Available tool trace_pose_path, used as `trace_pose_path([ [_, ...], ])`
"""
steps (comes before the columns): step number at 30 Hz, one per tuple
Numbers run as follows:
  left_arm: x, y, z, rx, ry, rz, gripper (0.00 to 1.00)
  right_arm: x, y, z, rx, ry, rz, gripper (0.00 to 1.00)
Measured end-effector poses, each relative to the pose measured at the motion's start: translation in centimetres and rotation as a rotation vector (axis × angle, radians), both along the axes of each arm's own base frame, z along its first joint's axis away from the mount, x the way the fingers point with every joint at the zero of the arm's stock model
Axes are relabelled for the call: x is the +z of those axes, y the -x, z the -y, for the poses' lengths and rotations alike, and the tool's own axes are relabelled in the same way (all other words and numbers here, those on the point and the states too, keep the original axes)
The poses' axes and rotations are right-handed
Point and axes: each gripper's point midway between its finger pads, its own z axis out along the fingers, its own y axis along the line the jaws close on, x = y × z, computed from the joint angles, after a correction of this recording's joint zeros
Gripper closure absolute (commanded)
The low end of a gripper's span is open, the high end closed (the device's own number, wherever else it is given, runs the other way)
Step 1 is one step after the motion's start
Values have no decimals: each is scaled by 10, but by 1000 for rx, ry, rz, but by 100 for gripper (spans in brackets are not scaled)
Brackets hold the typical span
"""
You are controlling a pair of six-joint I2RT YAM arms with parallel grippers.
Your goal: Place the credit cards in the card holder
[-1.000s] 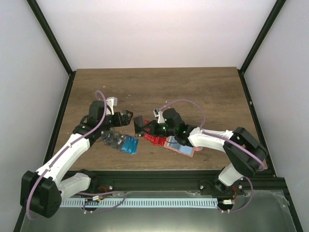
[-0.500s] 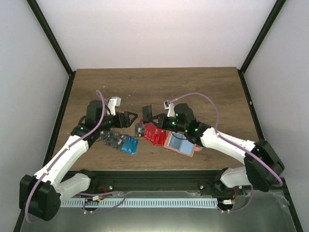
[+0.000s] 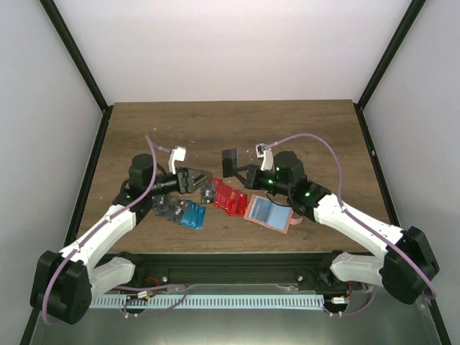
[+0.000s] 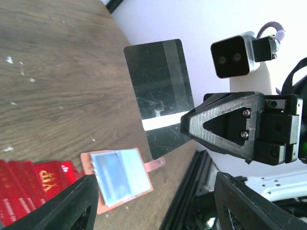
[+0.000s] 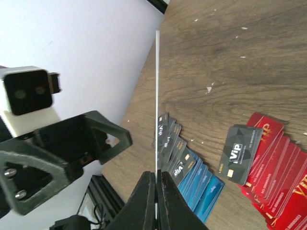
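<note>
A dark grey-black credit card [image 3: 230, 162] is held up off the table in my right gripper [image 3: 240, 173], which is shut on its edge. In the right wrist view the card [image 5: 157, 86] shows edge-on between the shut fingers [image 5: 164, 196]. My left gripper [image 3: 195, 178] faces it from the left, open and empty. The left wrist view shows the card's [image 4: 160, 96] striped back. The tan-pink card holder [image 3: 267, 213] lies open on the table, below the right arm. Red cards [image 3: 230, 199], blue cards [image 3: 192, 215] and dark cards [image 3: 165, 207] lie fanned out, with one dark card [image 3: 209, 191] on the red ones.
The wooden table [image 3: 230, 129] is walled on three sides by white panels with black frame posts. A black rail [image 3: 230, 262] runs along the near edge. The holder's clasp tab [image 4: 156, 164] points to the right.
My right gripper has risen and drawn back to the right with the dark card in it. My left gripper has swung toward the centre and its jaws have narrowed somewhat.
</note>
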Motion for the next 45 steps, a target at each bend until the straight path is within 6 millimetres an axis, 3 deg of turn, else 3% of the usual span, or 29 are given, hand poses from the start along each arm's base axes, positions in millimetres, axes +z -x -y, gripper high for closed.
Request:
trace_pose_path([
  [4,1,7,4,-41,65,-13,38,9,15,3,41,-58,22,99],
  [11,14,17,6,-76,168,7,48,0,41,10,95,-150,31,99],
  [17,31,23,9,-104,241,27,51,23,53,5,171,-213,91,99],
  [23,42,36,23,-188,283,55,59,36,62,2,236,-251,139,99],
  [30,48,46,36,-254,325,64,74,46,72,-1,299,-276,182,99],
  [35,55,51,39,-271,345,81,93,46,75,-3,324,-277,189,99],
  [38,54,51,41,-274,347,78,96,46,76,-4,334,-278,194,99],
  [39,53,51,41,-274,346,76,96,47,76,-4,335,-279,196,97],
  [40,53,50,42,-273,347,76,96,46,76,-4,334,-279,196,88],
  [41,53,50,42,-271,346,75,96,46,75,-4,333,-276,195,71],
  [43,50,48,42,-262,336,70,96,43,72,-4,317,-257,183,49],
  [45,44,45,44,-249,311,58,96,39,63,-3,272,-212,164,39],
])
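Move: The right hand already holds the black credit card upright, its middle some 3 cm ahead and 3 cm left of that hand. From the open left hand that card lies about 8 cm to the right, 5 cm ahead and 1 cm higher. On the table, 20 cm below the left hand, the red cards lie 6 cm right and 1 cm ahead; the card holder, 19 cm right and 5 cm back. Both hands draw back and rise about 5 cm; the left, veering right, pinches the black card; right opens. ##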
